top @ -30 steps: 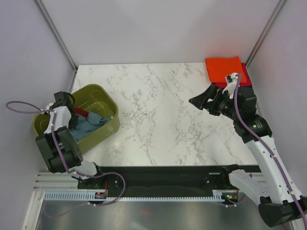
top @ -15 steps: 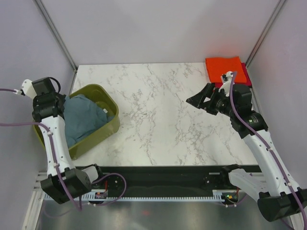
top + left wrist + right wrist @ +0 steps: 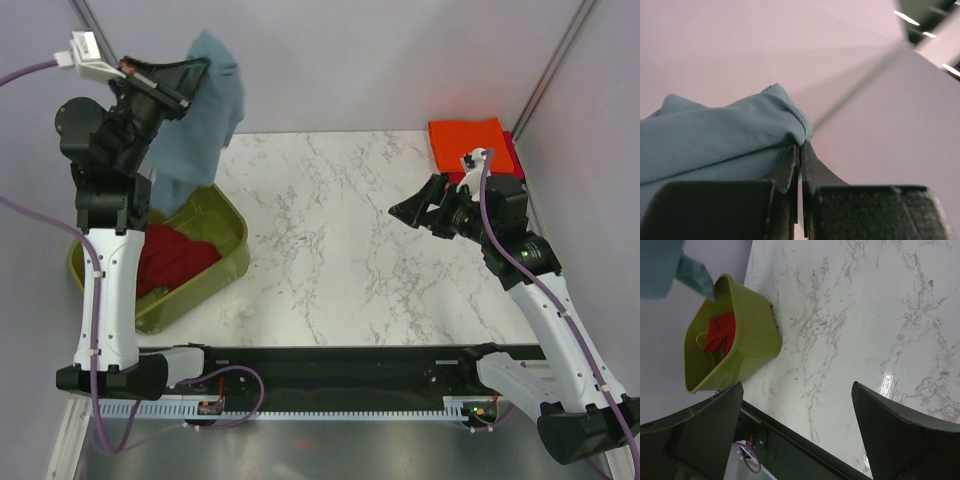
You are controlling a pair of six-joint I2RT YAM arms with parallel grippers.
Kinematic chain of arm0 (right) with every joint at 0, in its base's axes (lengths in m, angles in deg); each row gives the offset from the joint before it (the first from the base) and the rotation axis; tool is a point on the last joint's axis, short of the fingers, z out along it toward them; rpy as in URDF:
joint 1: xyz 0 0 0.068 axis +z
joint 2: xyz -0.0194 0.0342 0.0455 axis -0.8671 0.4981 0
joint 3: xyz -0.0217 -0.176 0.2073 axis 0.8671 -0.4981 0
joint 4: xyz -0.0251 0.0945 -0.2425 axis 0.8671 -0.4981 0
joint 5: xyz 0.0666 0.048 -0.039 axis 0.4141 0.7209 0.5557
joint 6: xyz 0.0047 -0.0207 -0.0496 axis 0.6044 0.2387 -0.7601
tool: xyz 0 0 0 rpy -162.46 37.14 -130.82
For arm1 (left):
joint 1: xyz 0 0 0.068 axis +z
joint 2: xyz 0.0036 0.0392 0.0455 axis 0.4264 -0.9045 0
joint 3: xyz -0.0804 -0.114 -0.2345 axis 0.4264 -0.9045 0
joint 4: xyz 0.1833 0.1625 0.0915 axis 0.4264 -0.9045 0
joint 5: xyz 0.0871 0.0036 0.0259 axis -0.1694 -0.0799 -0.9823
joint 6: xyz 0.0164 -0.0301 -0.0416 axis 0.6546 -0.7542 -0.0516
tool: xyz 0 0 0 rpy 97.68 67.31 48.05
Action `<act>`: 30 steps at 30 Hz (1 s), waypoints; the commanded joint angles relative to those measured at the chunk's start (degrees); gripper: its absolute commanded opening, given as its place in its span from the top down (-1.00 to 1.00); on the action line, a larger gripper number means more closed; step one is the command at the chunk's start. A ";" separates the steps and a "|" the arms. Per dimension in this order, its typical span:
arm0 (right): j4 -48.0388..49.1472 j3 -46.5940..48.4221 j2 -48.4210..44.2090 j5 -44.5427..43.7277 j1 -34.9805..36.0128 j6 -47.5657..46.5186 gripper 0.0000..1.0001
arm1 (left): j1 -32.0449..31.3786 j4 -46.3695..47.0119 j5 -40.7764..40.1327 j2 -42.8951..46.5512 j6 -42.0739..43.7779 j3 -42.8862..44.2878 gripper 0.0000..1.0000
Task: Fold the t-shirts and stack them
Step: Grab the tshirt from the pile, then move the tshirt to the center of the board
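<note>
My left gripper [image 3: 200, 68] is raised high at the back left, shut on an edge of the slate blue-grey t-shirt [image 3: 207, 115]. The shirt hangs down, its lower end near the olive tub [image 3: 231, 259]. The left wrist view shows the jaws [image 3: 801, 148] pinched on that cloth [image 3: 725, 135]. A dark red t-shirt [image 3: 171, 258] lies crumpled inside the tub. At the back right corner an orange t-shirt [image 3: 465, 144] lies folded on a magenta-red t-shirt [image 3: 513, 160]. My right gripper [image 3: 405, 212] hovers open and empty over the table's right half, its fingers wide apart [image 3: 797, 390].
The marble table [image 3: 330, 230] runs from the tub to the folded pile. In the right wrist view the tub [image 3: 740, 352] with the red shirt [image 3: 720, 332] sits by the left wall. Grey walls close in the left, back and right sides.
My left arm has swung up from the tub, lifting the blue-grey shirt out and uncovering the dark red shirt. The right arm has barely moved.
</note>
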 commanded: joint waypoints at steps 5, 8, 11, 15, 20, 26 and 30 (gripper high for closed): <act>1.68 1.48 -3.47 -2.15 -0.02 -2.09 -0.96 | -10.16 27.97 13.42 -1.36 -9.78 7.31 0.95; 1.68 0.17 -5.49 -3.12 -0.02 -1.39 -0.96 | -12.98 27.97 15.87 2.33 -9.69 -3.36 0.95; 1.07 -1.59 -6.90 -6.10 -0.11 0.02 -0.96 | -18.41 29.20 17.90 8.83 -4.36 -24.58 0.95; -1.04 -7.82 -9.45 -11.89 -0.02 0.63 -0.96 | -25.64 20.36 10.55 13.41 5.15 -47.34 0.62; -2.63 -18.46 -10.51 -16.04 -0.02 3.88 -0.96 | -27.40 7.34 7.54 13.67 11.47 -60.19 -0.09; -8.41 -19.44 -7.54 -26.98 -0.02 6.69 -0.94 | -29.42 -8.74 1.73 17.02 21.58 -54.95 -0.23; -8.78 -16.63 -1.03 -33.08 -0.11 9.94 -0.93 | -34.16 -12.54 -0.28 16.05 22.66 -53.26 -0.23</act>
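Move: The blue t-shirt is already pinched in my left hand, high up. The open table middle where it goes is about 16 cm back, 25 cm right and 56 cm below that hand; the red t-shirt in the bin is some 14 cm back, 16 cm left, 52 cm below. From my open right hand the table middle is about 8 cm back, 11 cm left, 29 cm below, and the blue t-shirt hangs roughly 8 cm ahead, 37 cm left, 12 cm higher. I keep lifting my left hand about 8 cm while drawing it back and right, then whip it steeply down some 50 cm towards the open table middle, tipping the fingers down and opening them on the way so the blue t-shirt comes free, before a slight rise. My right hand, still open, rises a touch, then sinks to about 16 cm below its start, drifting right. ##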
